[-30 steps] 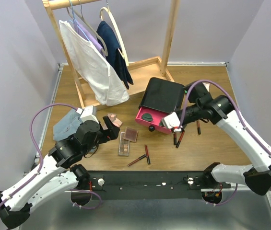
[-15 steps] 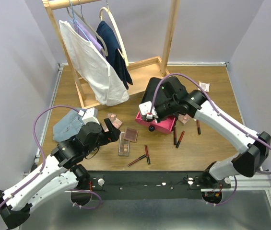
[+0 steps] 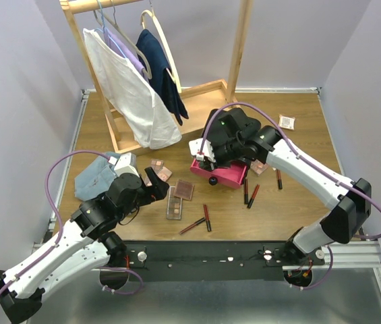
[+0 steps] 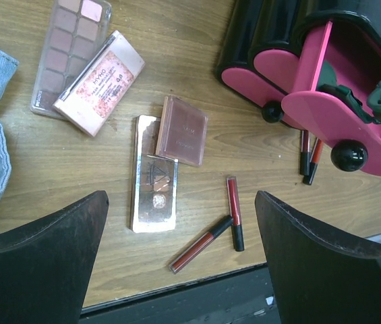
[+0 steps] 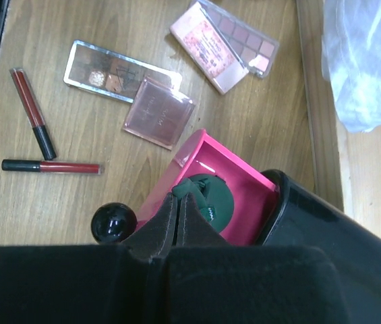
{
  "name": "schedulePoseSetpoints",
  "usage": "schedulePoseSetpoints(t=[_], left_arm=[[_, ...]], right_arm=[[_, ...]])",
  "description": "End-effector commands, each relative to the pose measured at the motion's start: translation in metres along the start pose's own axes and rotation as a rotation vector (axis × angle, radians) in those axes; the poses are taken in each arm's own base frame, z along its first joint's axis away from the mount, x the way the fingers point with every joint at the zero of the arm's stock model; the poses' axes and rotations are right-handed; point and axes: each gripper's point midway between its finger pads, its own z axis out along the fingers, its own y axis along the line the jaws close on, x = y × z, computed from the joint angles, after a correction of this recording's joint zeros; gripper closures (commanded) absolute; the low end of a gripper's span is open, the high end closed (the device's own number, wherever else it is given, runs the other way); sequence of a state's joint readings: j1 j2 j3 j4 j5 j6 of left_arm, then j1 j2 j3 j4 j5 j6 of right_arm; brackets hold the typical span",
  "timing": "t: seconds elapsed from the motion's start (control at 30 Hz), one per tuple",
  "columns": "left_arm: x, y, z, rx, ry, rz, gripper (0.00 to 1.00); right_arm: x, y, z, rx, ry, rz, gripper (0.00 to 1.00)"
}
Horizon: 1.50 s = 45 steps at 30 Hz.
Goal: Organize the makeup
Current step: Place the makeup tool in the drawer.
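Makeup lies on the wooden table: a pink palette [image 4: 99, 81] leaning on a longer eyeshadow palette [image 4: 69, 40], a square brown case [image 4: 182, 129] overlapping a mirrored palette [image 4: 155, 174], and two red-black lip tubes [image 4: 235, 212] near the front edge. More lip tubes [image 3: 249, 192] lie right of the open pink drawer [image 5: 244, 185]. A dark green compact [image 5: 220, 206] sits in that drawer. My right gripper [image 5: 180, 198] is shut, its tips at the compact's near edge. My left gripper [image 4: 180, 202] hangs open near the pink palette, holding nothing.
The black box [image 3: 239, 120] with pink drawers stands mid-table under my right arm. A light blue cloth [image 3: 96, 177] lies at the left. A wooden clothes rack [image 3: 72, 9] with hanging garments fills the back. A small square case [image 3: 286, 122] lies far right.
My right arm has swung left from the drawer's right side to above the open pink drawer, gripper still shut. My left arm has barely moved.
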State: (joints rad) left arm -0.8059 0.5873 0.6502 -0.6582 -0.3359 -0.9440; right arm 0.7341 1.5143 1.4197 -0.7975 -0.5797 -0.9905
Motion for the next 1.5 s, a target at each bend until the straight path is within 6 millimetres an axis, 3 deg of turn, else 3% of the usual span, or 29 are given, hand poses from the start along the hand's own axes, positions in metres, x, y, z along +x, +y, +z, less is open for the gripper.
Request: schedulePoseSetpoints(t=[0.0, 0.37, 0.47, 0.6, 0.7, 0.83, 1.2, 1.47], left_arm=[[-0.001, -0.001, 0.001, 0.009, -0.009, -0.016, 0.01], [0.000, 0.002, 0.000, 0.004, -0.010, -0.021, 0.01], [-0.001, 0.002, 0.000, 0.003, -0.013, -0.022, 0.01], [-0.001, 0.002, 0.000, 0.004, -0.014, -0.023, 0.01], [-0.001, 0.001, 0.000, 0.006, -0.014, -0.020, 0.01], [-0.002, 0.001, 0.000, 0.006, -0.014, -0.020, 0.01], [-0.004, -0.001, -0.002, 0.009, -0.018, -0.017, 0.01], [-0.007, 0.001, -0.003, 0.001, -0.029, -0.017, 0.01]], right_arm=[[0.016, 0.003, 0.009, -0.004, 0.054, 0.043, 1.00], [0.045, 0.004, 0.014, 0.016, 0.156, 0.068, 0.99], [0.052, -0.003, 0.013, 0.062, 0.195, 0.089, 0.96], [0.053, -0.013, 0.009, 0.124, 0.206, 0.112, 0.84], [0.046, -0.021, 0.003, 0.161, 0.192, 0.111, 0.69], [0.035, -0.026, -0.004, 0.185, 0.165, 0.110, 0.57], [-0.002, -0.035, -0.021, 0.212, 0.063, 0.115, 0.53], [-0.040, -0.002, -0.030, 0.083, -0.116, 0.062, 0.46]])
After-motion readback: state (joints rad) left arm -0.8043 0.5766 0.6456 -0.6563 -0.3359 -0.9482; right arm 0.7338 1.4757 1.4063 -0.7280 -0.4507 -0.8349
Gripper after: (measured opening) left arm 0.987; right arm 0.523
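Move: My right hand holds the green makeup tool over the left end of the open pink drawer. The drawer's middle is about 2 cm ahead, 4 cm to the right and 7 cm below, and a first green puff lies in it some 3 cm ahead and 7 cm below. The black knob is about 4 cm back, 3 cm right and 7 cm below; the square compact is roughly 8 cm left, 1 cm back and 18 cm below. From my left hand the drawer is about 7 cm ahead, 20 cm right and 3 cm lower. I sink my right hand about 3.5 cm into the drawer's left end, easing right, then slide about 2 cm forward, away from the front panel and knob, while opening my fingers about halfway to let go of the makeup tool. My hand turns clockwise some 15 degrees on the way. Then I lift straight up roughly 4.5 cm, drawing slightly back at the last, with the fingers still apart. ##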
